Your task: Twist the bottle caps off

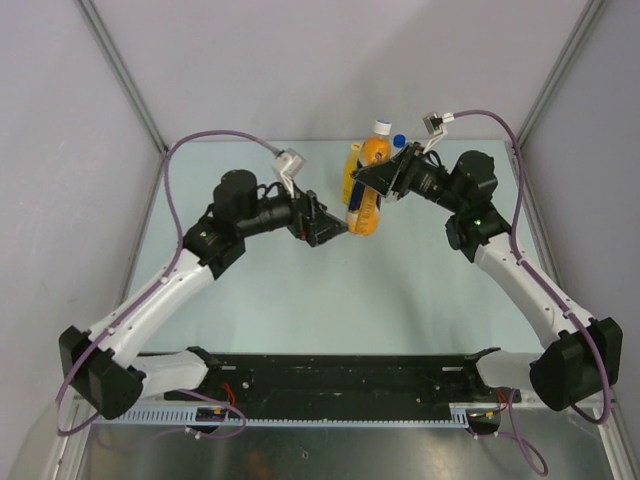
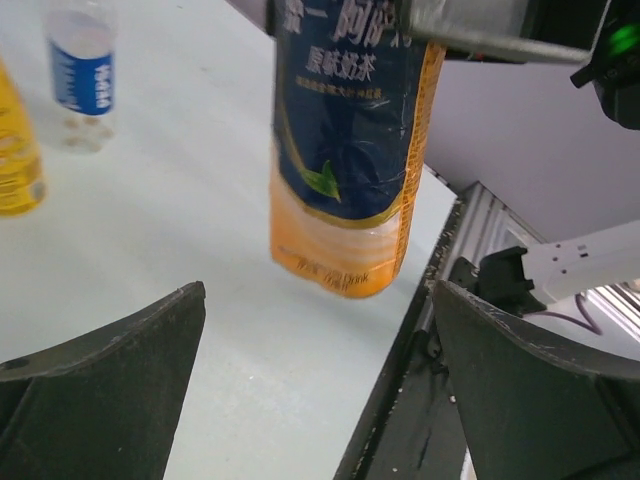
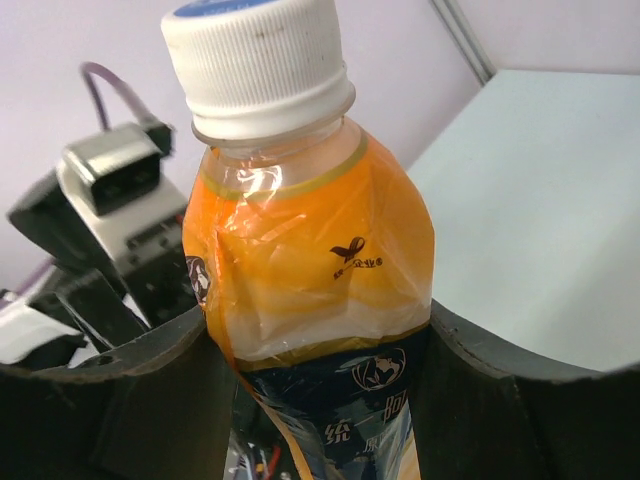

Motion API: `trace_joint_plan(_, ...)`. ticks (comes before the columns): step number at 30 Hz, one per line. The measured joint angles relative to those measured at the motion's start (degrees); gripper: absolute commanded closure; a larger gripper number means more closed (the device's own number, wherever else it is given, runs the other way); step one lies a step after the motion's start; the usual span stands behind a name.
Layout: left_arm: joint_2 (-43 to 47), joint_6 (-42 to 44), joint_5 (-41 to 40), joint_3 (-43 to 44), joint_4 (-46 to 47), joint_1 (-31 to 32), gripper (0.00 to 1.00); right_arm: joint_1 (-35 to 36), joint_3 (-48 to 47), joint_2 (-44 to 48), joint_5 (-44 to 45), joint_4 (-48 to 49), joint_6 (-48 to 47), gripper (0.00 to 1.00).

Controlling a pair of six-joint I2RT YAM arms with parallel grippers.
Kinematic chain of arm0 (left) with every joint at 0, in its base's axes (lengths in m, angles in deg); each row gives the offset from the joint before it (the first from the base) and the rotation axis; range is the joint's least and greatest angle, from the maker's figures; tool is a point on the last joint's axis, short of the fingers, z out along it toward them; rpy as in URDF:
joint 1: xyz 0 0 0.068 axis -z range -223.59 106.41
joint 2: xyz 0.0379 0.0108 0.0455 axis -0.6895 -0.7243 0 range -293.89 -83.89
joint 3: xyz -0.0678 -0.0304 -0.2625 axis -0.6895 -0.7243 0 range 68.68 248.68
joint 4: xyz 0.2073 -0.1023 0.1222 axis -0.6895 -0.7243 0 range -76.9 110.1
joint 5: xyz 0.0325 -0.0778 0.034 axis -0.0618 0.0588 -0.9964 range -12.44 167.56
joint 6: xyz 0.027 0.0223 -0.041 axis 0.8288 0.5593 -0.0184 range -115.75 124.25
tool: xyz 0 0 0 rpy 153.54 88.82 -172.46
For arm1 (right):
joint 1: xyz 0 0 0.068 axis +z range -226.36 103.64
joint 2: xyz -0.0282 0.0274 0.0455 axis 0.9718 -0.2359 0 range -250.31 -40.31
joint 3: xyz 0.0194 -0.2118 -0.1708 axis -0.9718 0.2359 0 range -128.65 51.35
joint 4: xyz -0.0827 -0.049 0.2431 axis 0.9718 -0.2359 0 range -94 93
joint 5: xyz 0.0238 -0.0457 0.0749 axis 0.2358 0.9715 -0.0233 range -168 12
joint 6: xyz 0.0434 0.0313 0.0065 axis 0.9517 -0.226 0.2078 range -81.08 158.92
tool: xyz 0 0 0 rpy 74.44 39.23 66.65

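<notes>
My right gripper (image 3: 320, 400) is shut on the orange bottle (image 3: 310, 260), its fingers pressing both sides of the dark blue label. The white cap (image 3: 258, 60) sits on the neck. The top view shows this orange bottle (image 1: 366, 200) hanging tilted above the table in the right gripper (image 1: 383, 180). My left gripper (image 2: 320, 385) is open and holds nothing; it stands just to the left of the orange bottle's (image 2: 345, 150) base. The left gripper (image 1: 335, 230) is apart from the bottle. A yellow bottle (image 2: 15, 160) and a clear bottle (image 2: 82, 70) with a blue cap (image 1: 399, 141) stand behind.
The pale table (image 1: 300, 320) is fenced by grey walls and metal corner posts (image 1: 120, 70). A black rail (image 1: 340, 375) runs along the near edge between the arm bases. In the left wrist view the table's edge and rail (image 2: 410, 400) lie at lower right.
</notes>
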Motion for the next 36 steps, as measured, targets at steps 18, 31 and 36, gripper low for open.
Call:
trace_joint_plan(18, -10.5, -5.4, 3.6, 0.8, 15.6, 7.5, 0.28, 1.4, 0.0, 0.3, -0.6, 5.7, 7.3, 0.49)
trace_joint_plan(31, -10.1, -4.2, 1.3, -0.7, 17.0, 8.1, 0.57, 2.2, 0.2, 2.2, -0.3, 5.0, 4.1, 0.04)
trace_joint_plan(36, -6.2, -0.2, -3.1, -2.6, 13.2, 8.6, 0.57, 2.4, 0.2, 6.0, 1.5, 1.4, 0.6, 0.01)
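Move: The orange bottle is held leaning by the right gripper, its middle about 2 cm back from and 3 cm below that hand; from the open left gripper it lies some 9 cm right, 3 cm ahead and 2 cm higher. On the table, the yellow bottle stands roughly 17 cm ahead of and 8 cm right of the left hand, the blue-capped bottle about 18 cm ahead and 19 cm right, both some 22 cm below. Bring the open left gripper about 7.5 cm to the right, turning it roughly 10 degrees clockwise, around the lower part of the orange bottle, and pinch it there below the right fingers. Let the right hand, still gripping, rise and ease back slightly; once the left has shut, open the right wide and keep it rising and drawing back, while the left pulls a little leftward. ##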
